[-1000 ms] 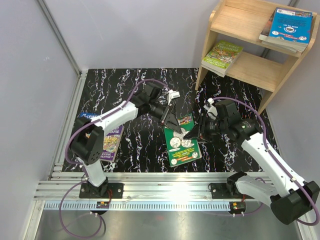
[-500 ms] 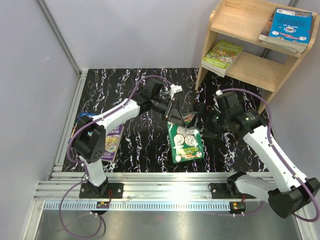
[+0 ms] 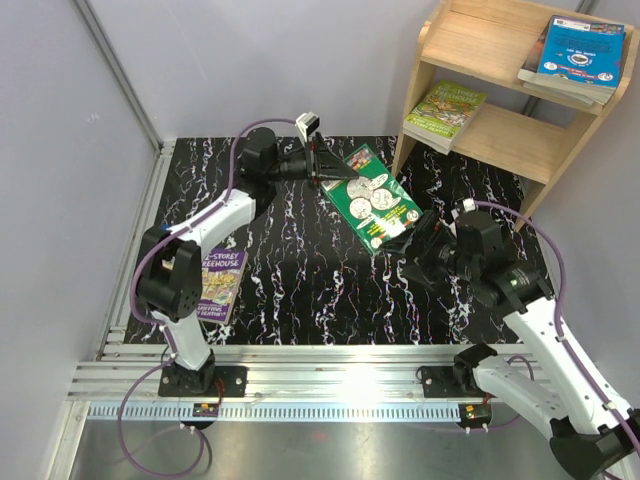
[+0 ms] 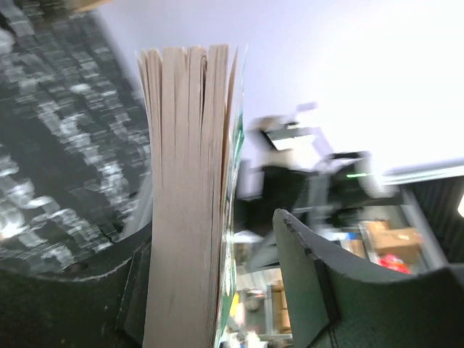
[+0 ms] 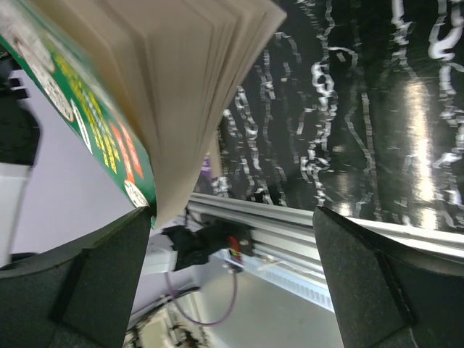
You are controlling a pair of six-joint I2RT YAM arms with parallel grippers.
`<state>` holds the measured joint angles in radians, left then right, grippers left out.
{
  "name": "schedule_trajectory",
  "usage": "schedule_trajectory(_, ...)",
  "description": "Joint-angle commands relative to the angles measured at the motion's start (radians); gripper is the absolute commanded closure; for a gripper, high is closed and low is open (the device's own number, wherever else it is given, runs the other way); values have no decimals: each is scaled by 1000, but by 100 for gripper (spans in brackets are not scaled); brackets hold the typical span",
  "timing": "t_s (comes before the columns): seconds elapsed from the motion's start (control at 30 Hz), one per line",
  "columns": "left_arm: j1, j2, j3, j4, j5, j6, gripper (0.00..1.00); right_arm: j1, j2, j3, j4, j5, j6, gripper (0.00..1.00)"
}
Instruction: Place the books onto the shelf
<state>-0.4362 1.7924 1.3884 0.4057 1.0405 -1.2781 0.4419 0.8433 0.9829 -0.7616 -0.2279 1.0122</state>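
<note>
A green book (image 3: 376, 197) hangs tilted above the black marbled table, cover up. My left gripper (image 3: 328, 170) is shut on its far left edge. In the left wrist view the book's page edges (image 4: 185, 196) stand upright between the jaws of my left gripper (image 4: 210, 232), pressed to the left finger; a gap shows at the right finger. My right gripper (image 3: 418, 243) is open just below the book's near corner. From the right wrist, that book (image 5: 145, 87) overhangs the left finger of my right gripper (image 5: 232, 217), nothing between the jaws. The wooden shelf (image 3: 500, 140) stands back right.
On the shelf, a green book (image 3: 446, 107) lies on the lower tier and a blue book (image 3: 580, 50) on a stack on the upper tier. A purple book (image 3: 216, 285) lies flat at the table's left edge by the left arm. Grey walls enclose the back and left.
The left gripper closed on the green book, raised it higher and carried it back toward the shelf. The right gripper opened, let go of the book and drew back rightward.
</note>
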Motion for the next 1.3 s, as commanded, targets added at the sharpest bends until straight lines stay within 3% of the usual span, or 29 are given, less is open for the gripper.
schedule_trajectory(0.0, -16, -47, -20, 466, 10, -352, 100, -3, -53, -81, 299, -53, 155, 0)
schedule_trajectory(0.17, -18, -36, -58, 676, -7, -538, 100, -5, -53, -69, 404, -13, 137, 0)
schedule_trajectory(0.33, -19, -44, -98, 731, 3, -564, 100, -3, 11, -15, 464, -8, 109, 0)
schedule_trajectory(0.47, -19, -53, -133, 765, 26, -581, 100, -5, 45, 55, 400, 38, 56, 0)
schedule_trajectory(0.6, -18, -108, -154, 532, 50, -420, 100, -6, 22, 137, 274, 90, -9, 11)
schedule_trajectory(0.7, -18, -140, -123, 274, 58, -230, 100, -6, -7, 175, 182, 125, -56, 28)
schedule_trajectory(0.73, -19, -146, -111, 207, 59, -139, 100, -6, -16, 178, 168, 133, -67, 42)
schedule_trajectory(0.83, -21, -149, -60, 29, 52, -26, 100, -6, -42, 163, 156, 127, -60, 60)
schedule_trajectory(0.87, -22, -148, -49, -8, 50, -14, 100, -6, -44, 155, 160, 112, -55, 71)
schedule_trajectory(0.97, -27, -136, -25, -34, 46, 9, 100, -6, -39, 123, 199, 64, -32, 80)
schedule_trajectory(1.13, -45, -116, 26, -149, 43, 107, 100, -6, -13, 112, 232, -14, -53, 85)
schedule_trajectory(1.2, -45, -99, 86, -291, 38, 170, 100, -6, 8, 109, 237, -71, -67, 87)
schedule_trajectory(1.27, -45, -84, 159, -461, 23, 284, 100, -6, 28, 96, 246, -138, -78, 99)
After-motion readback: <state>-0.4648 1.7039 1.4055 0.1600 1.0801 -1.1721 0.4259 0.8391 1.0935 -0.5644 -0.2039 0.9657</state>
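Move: My left hand already holds the green book by its far-left part; the book's middle is about 6 cm to its right, 6 cm back and 3 cm lower. My open right hand has that middle some 9 cm ahead, 7 cm left and 4 cm above. The yellow-green book on the lower shelf lies roughly 30 cm ahead of my right hand, 9 cm right and 5 cm lower. I bring my right hand up some 10 cm and about 5 cm forward, fingers wide, tipping them up about 20 degrees, then ease back slightly while they close and pinch the green book near its near-right corner. My left hand keeps its grip, rises about 5 cm and sinks again as it tips its fingers up and back level, drawing the book some 4 cm back towards the right hand. ##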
